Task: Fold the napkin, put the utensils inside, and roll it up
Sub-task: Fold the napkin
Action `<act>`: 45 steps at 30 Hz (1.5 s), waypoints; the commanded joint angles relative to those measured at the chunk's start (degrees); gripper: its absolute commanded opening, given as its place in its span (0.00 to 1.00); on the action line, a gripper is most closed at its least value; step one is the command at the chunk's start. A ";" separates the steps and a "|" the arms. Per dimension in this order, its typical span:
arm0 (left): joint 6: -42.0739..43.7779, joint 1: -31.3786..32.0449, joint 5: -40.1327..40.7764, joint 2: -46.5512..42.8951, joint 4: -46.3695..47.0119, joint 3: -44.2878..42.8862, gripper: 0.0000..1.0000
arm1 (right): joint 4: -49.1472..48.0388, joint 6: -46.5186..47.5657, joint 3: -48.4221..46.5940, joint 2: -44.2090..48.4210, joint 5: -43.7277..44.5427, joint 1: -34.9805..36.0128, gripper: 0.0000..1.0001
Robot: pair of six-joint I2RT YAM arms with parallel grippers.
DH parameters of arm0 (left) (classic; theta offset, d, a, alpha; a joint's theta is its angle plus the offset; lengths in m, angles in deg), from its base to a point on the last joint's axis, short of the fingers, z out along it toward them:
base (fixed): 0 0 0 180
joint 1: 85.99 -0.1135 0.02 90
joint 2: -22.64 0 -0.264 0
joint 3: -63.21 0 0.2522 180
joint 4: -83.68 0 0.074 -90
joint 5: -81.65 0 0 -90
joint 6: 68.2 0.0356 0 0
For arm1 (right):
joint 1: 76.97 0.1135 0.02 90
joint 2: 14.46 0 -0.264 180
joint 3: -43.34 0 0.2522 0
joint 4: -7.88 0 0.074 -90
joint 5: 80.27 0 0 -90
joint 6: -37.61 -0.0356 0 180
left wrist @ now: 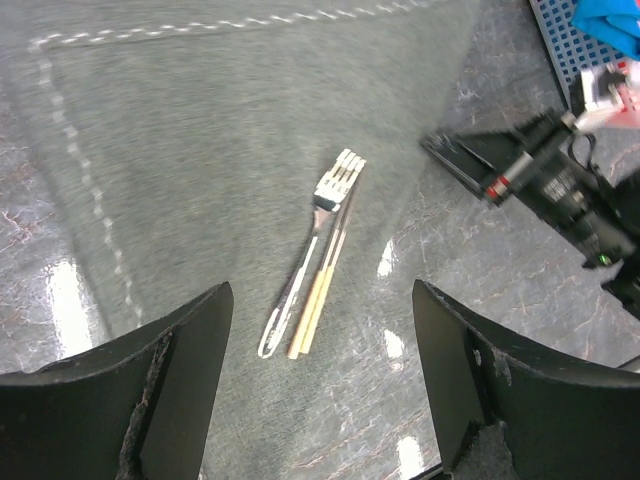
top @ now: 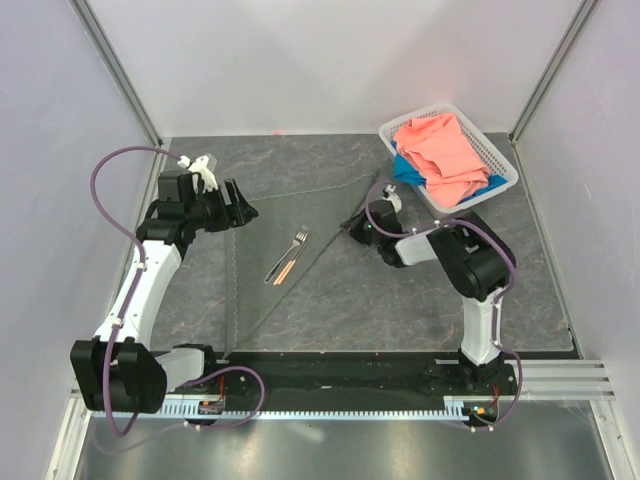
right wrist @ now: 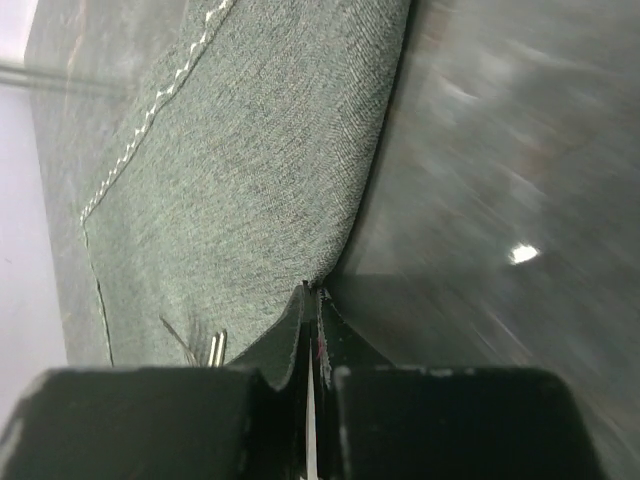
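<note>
The dark grey napkin (top: 270, 215) lies folded in a triangle on the tabletop, its long edge running diagonally. On it rest the utensils, a silver fork (top: 291, 251) and wooden chopsticks (top: 289, 264) side by side. In the left wrist view the fork (left wrist: 310, 250) and chopsticks (left wrist: 325, 275) lie ahead of my left gripper (left wrist: 322, 292), which hovers open over the napkin's left part (top: 238, 205). My right gripper (top: 347, 226) is shut on the napkin's diagonal edge. The right wrist view has the cloth (right wrist: 250, 150) rising to the pinched fingertips (right wrist: 311, 290).
A white basket (top: 503, 160) at the back right holds a salmon-pink cloth (top: 440, 150) over a blue cloth (top: 405, 172). White walls close in the table on three sides. The arms' bases sit along the near edge.
</note>
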 commanded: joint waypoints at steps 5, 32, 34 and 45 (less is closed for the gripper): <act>-1.05 0.90 -0.65 -1.70 1.82 -0.93 0.80 | -4.37 -7.83 17.44 4.79 4.08 -0.44 0.00; -0.52 0.99 -0.04 -2.05 1.47 -0.93 0.80 | -7.62 5.18 3.48 3.23 -3.05 -19.08 0.64; -0.52 0.99 -0.04 -2.05 1.47 -0.93 0.80 | -10.69 3.60 3.21 2.08 -2.96 -19.16 0.64; -0.52 1.25 -0.39 -1.96 1.38 -1.11 0.80 | -7.46 4.30 -1.53 -1.70 2.93 -18.99 0.65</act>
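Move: The right hand already has the napkin's folded right-hand edge pinched at table level. The napkin's far right corner, where the hand goes next, lies about 17 cm ahead and 8 cm to the right. The blue cloth hanging from the basket is roughly level with that corner and 8 cm farther right; the fork lies some 16 cm left and 9 cm back, with the chopsticks just right of it. From the raised left hand the corner is about 26 cm ahead, 34 cm right and 18 cm below. Still pinching the napkin's edge, the right hand drags it back and a little right by about 5 cm, then opens and lets go as it lifts a few centimetres. It sweeps right, then forward some 13 cm beside the napkin to the far right corner by the basket, rising slightly, turning clockwise about 15 degrees and tipping up, fingers staying open above the corner. ##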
